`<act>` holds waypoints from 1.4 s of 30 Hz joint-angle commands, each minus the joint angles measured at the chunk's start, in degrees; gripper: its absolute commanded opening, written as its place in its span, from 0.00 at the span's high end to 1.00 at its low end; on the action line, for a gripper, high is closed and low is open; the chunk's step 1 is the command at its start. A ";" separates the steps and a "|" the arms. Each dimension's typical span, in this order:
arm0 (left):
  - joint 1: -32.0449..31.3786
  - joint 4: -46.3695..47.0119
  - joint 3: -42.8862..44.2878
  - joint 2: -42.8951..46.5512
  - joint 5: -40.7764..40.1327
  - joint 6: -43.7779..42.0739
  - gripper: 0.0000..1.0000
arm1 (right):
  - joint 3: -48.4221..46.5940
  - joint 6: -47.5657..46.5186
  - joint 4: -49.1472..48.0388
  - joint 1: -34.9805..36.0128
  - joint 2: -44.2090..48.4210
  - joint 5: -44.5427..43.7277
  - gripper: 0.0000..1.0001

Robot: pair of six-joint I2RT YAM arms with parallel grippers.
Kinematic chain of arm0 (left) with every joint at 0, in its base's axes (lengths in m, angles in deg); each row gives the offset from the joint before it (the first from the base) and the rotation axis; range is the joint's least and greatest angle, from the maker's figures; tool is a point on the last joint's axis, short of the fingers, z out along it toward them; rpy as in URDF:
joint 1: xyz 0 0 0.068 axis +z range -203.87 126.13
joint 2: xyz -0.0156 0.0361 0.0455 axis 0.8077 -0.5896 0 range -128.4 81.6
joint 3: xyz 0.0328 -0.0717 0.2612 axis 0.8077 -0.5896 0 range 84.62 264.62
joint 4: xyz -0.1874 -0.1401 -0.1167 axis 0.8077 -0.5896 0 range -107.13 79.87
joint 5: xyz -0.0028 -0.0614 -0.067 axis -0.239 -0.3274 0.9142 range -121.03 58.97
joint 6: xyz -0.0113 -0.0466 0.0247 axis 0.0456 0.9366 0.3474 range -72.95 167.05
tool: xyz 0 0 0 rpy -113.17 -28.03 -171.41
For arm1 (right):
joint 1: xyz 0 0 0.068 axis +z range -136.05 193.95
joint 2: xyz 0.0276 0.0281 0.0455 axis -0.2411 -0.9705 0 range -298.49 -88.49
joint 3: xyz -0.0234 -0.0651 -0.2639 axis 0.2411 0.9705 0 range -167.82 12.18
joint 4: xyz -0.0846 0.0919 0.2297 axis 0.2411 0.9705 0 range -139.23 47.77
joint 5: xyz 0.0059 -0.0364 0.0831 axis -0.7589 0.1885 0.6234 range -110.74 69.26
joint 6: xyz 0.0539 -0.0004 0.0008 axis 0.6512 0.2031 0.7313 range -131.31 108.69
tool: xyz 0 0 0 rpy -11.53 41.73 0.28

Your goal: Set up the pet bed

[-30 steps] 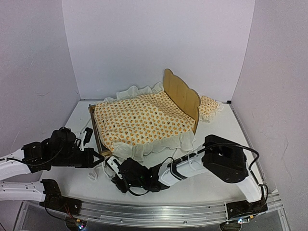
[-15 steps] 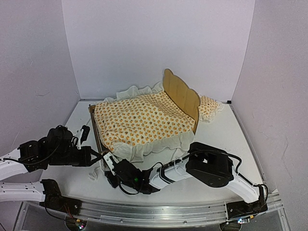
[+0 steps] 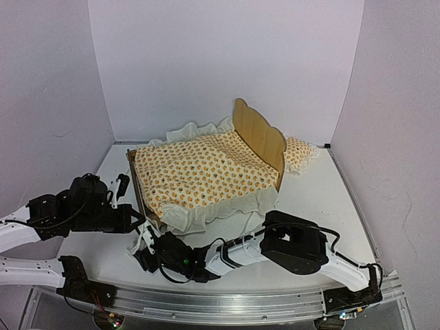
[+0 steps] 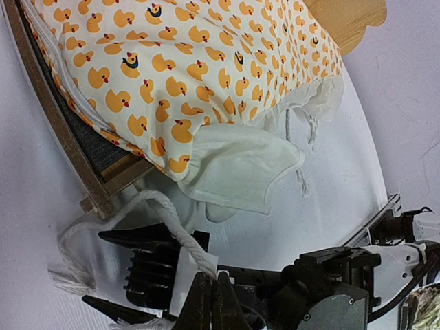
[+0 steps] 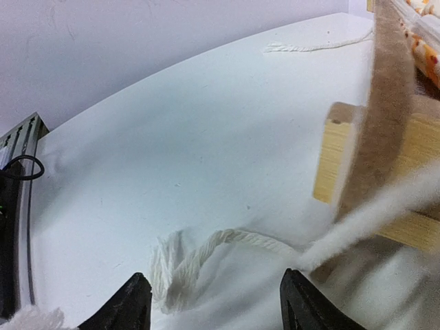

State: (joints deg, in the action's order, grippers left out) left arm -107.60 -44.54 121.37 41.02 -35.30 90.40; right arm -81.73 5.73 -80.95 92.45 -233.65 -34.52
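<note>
The pet bed (image 3: 137, 185) stands mid-table, its plywood frame filled by duck-print bedding (image 3: 206, 168) with a white ruffle; the scalloped headboard (image 3: 260, 134) rises at the right. A white rope (image 4: 168, 213) runs from the bed's near left corner (image 4: 93, 196). My left gripper (image 4: 210, 289) is shut on this rope, just off that corner (image 3: 137, 223). My right gripper (image 3: 146, 258) lies low on the table under the left one, open, with the rope's frayed end (image 5: 175, 265) lying between its fingertips (image 5: 134, 299). The frame's corner post (image 5: 340, 161) shows at the right.
A small matching pillow (image 3: 300, 152) lies behind the headboard. A second loose string (image 5: 309, 47) lies farther along the bed's left side. White walls close in on the left, the back and the right, and a metal rail (image 3: 227, 306) runs along the near edge.
The right arm has reached farther left along the table's front and its jaws have spread wider. The left gripper has risen slightly, still pinching the rope.
</note>
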 commanded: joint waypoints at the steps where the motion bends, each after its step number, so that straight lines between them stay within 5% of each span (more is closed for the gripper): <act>1: -0.32 0.93 3.49 -0.70 -0.63 -0.93 1.00 | -6.51 -0.34 1.46 1.39 -3.32 -1.70 0.33; 4: -0.32 0.93 3.59 -0.70 -0.40 -0.92 1.00 | -9.39 -1.47 4.73 1.83 -5.55 -5.17 0.37; 14: -0.33 0.42 2.01 1.36 -0.96 -0.29 1.00 | -10.08 -3.53 9.74 2.27 -5.59 -6.05 0.86; 18: -0.32 0.08 1.97 1.39 -0.88 -0.66 1.00 | -1.16 -3.99 9.92 2.36 1.14 -4.69 1.00; 26: -0.23 -0.65 -0.56 0.89 4.87 -0.81 1.00 | 29.74 -0.73 9.31 0.41 26.41 -1.91 1.00; 31: -0.32 -2.08 -3.46 -1.94 14.62 1.60 1.00 | 33.24 3.47 9.49 -3.14 29.50 6.11 1.00; 37: -0.32 -5.79 -5.26 -3.49 13.67 4.42 1.00 | 31.86 5.71 10.19 -6.51 28.81 10.54 1.00; 39: -0.32 -6.28 -4.36 -5.75 12.42 4.55 0.87 | 30.51 5.23 10.43 -6.80 28.11 11.53 1.00; 42: -0.34 -6.58 -1.63 -6.91 9.17 4.00 0.37 | 29.38 4.55 10.54 -7.00 27.50 11.46 1.00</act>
State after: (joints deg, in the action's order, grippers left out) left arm -107.74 -50.33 115.97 35.27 -23.00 93.96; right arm -49.08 9.94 -69.32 85.11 -206.57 -25.60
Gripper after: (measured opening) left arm 0.332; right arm 0.023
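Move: Beneath the spread right fingers lies the tasselled cord end, about 3 cm left of the hand and 2 cm below it. The bed's near-left leg stands roughly 7 cm ahead and 4 cm right of this hand, at about its height; the cover's frill corner is some 8 cm ahead, 12 cm right and 2 cm higher. From the left hand, already pinching a cord in the air, that tasselled end is about 5 cm left, level fore and aft, and some 17 cm down. Easing about 2 cm left and down, the right hand shuts its fingers on the tasselled cord end, then pulls it fast to the right by some 17 cm, past the near side of the leg and rolling slightly. The left hand keeps its pinch almost still through most of this pull, then sinks about 8 cm and draws back 5, fingers tipping downward and opening partway to free its cord. ##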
